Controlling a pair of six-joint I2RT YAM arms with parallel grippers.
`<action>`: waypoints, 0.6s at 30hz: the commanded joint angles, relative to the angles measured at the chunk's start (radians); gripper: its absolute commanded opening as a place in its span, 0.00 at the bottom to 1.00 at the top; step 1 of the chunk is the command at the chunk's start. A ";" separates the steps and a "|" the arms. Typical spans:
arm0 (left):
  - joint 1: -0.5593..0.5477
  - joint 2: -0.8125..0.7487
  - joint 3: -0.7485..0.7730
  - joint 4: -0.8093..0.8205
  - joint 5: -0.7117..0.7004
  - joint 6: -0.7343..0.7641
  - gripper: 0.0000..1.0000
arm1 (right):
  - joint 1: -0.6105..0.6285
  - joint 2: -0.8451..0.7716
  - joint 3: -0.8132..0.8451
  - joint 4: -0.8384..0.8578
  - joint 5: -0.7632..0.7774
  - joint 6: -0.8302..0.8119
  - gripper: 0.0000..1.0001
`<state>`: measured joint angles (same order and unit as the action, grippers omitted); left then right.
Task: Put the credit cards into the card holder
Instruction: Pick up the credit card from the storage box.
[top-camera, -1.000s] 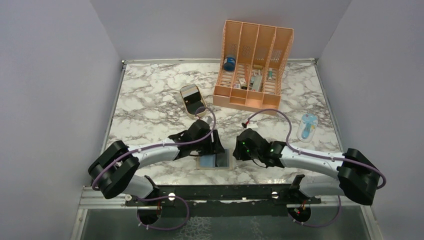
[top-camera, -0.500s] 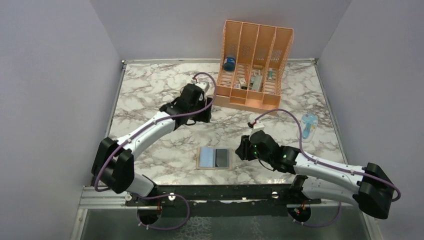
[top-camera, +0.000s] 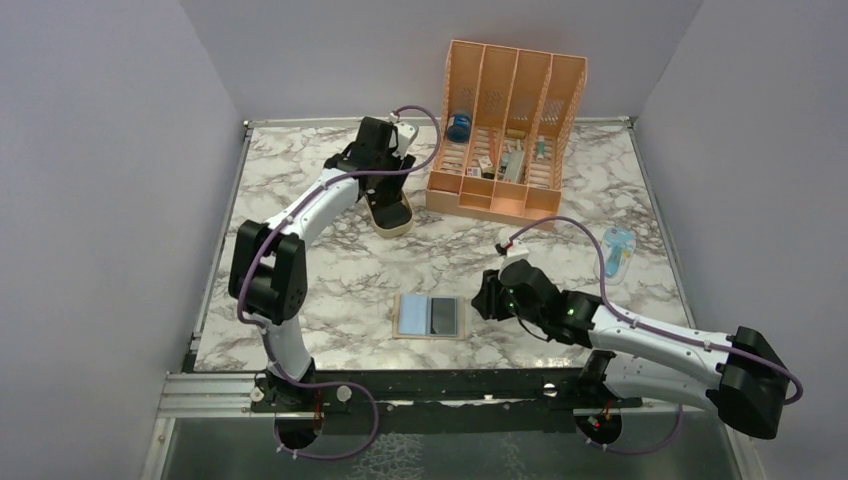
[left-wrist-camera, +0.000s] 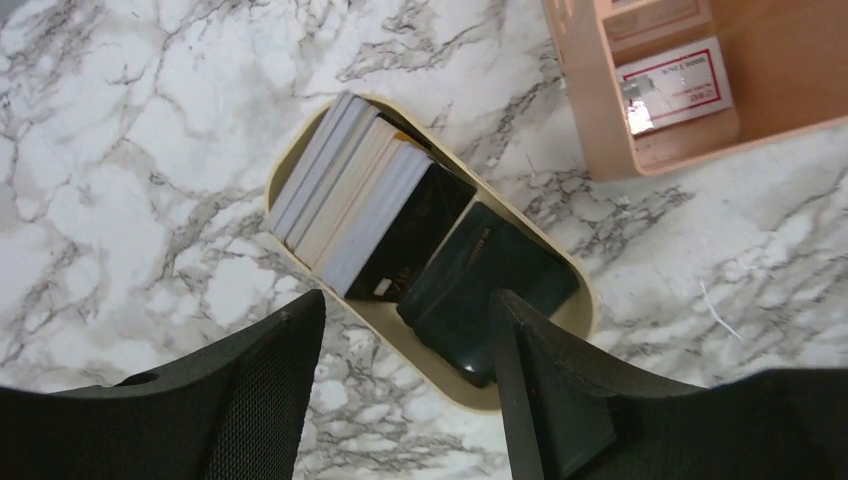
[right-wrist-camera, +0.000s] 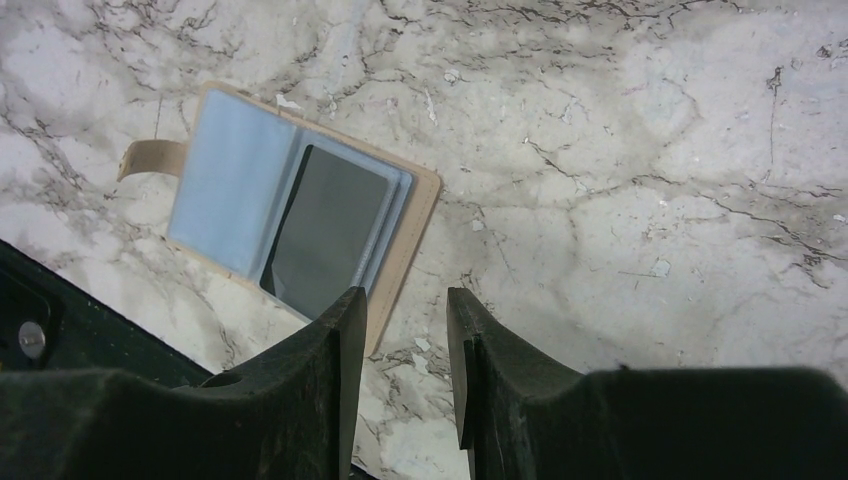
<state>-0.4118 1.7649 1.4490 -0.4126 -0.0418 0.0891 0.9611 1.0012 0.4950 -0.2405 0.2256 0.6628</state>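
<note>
The card holder (top-camera: 430, 316) lies open and flat near the table's front edge, showing light-blue pockets. A dark grey credit card (right-wrist-camera: 325, 235) sits in its right half, and its snap tab (right-wrist-camera: 150, 157) sticks out to the left. More credit cards (left-wrist-camera: 350, 200) stand stacked in a tan oval tray (top-camera: 392, 218) at the back, with a black card (left-wrist-camera: 425, 225) leaning against them. My left gripper (left-wrist-camera: 405, 305) hangs open above that tray (left-wrist-camera: 520, 385) and holds nothing. My right gripper (right-wrist-camera: 405, 300) is open by a narrow gap, empty, just right of the card holder (right-wrist-camera: 230, 180).
A big orange slotted organizer (top-camera: 505, 130) stands at the back right of the tray, with a blue jar (top-camera: 459, 127) and small items in it. Its front corner (left-wrist-camera: 690, 120) is close to my left gripper. A pale blue object (top-camera: 614, 253) lies at the right.
My left arm has swung from the card holder to the back and now hangs over the oval tray. My right gripper stayed just to the right of the card holder.
</note>
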 joint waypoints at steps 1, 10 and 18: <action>0.021 0.105 0.104 -0.018 0.019 0.166 0.64 | 0.004 -0.007 0.053 -0.041 0.042 -0.012 0.36; 0.046 0.251 0.185 -0.014 -0.062 0.272 0.64 | 0.005 -0.003 0.082 -0.092 0.070 -0.002 0.36; 0.045 0.296 0.186 -0.008 -0.102 0.290 0.62 | 0.005 0.023 0.100 -0.070 0.060 -0.016 0.37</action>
<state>-0.3702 2.0399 1.6100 -0.4282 -0.0898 0.3454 0.9611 1.0149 0.5617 -0.3134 0.2569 0.6594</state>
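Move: The upright credit cards in the storage box stand about 6 cm ahead of my left hand, 1 cm to its left and some 11 cm lower. The dark cards lying flat in the box's near end are roughly 3 cm back and 2 cm to the left, 12 cm down. The peach organizer's middle is about 29 cm right and 8 cm ahead, 9 cm lower. From my waiting right hand, the upright cards are some 32 cm ahead, 21 cm left and 3 cm lower. I bring my left hand down onto the storage box from above, sinking about 7 cm while reaching some 5 cm forward and drifting slightly left, so the open fingers close in on the upright credit cards. The forward reach comes mostly first and fades as the descent slows. My wrist rolls about 15 degrees, its left side rising; the fingers keep their opening. ##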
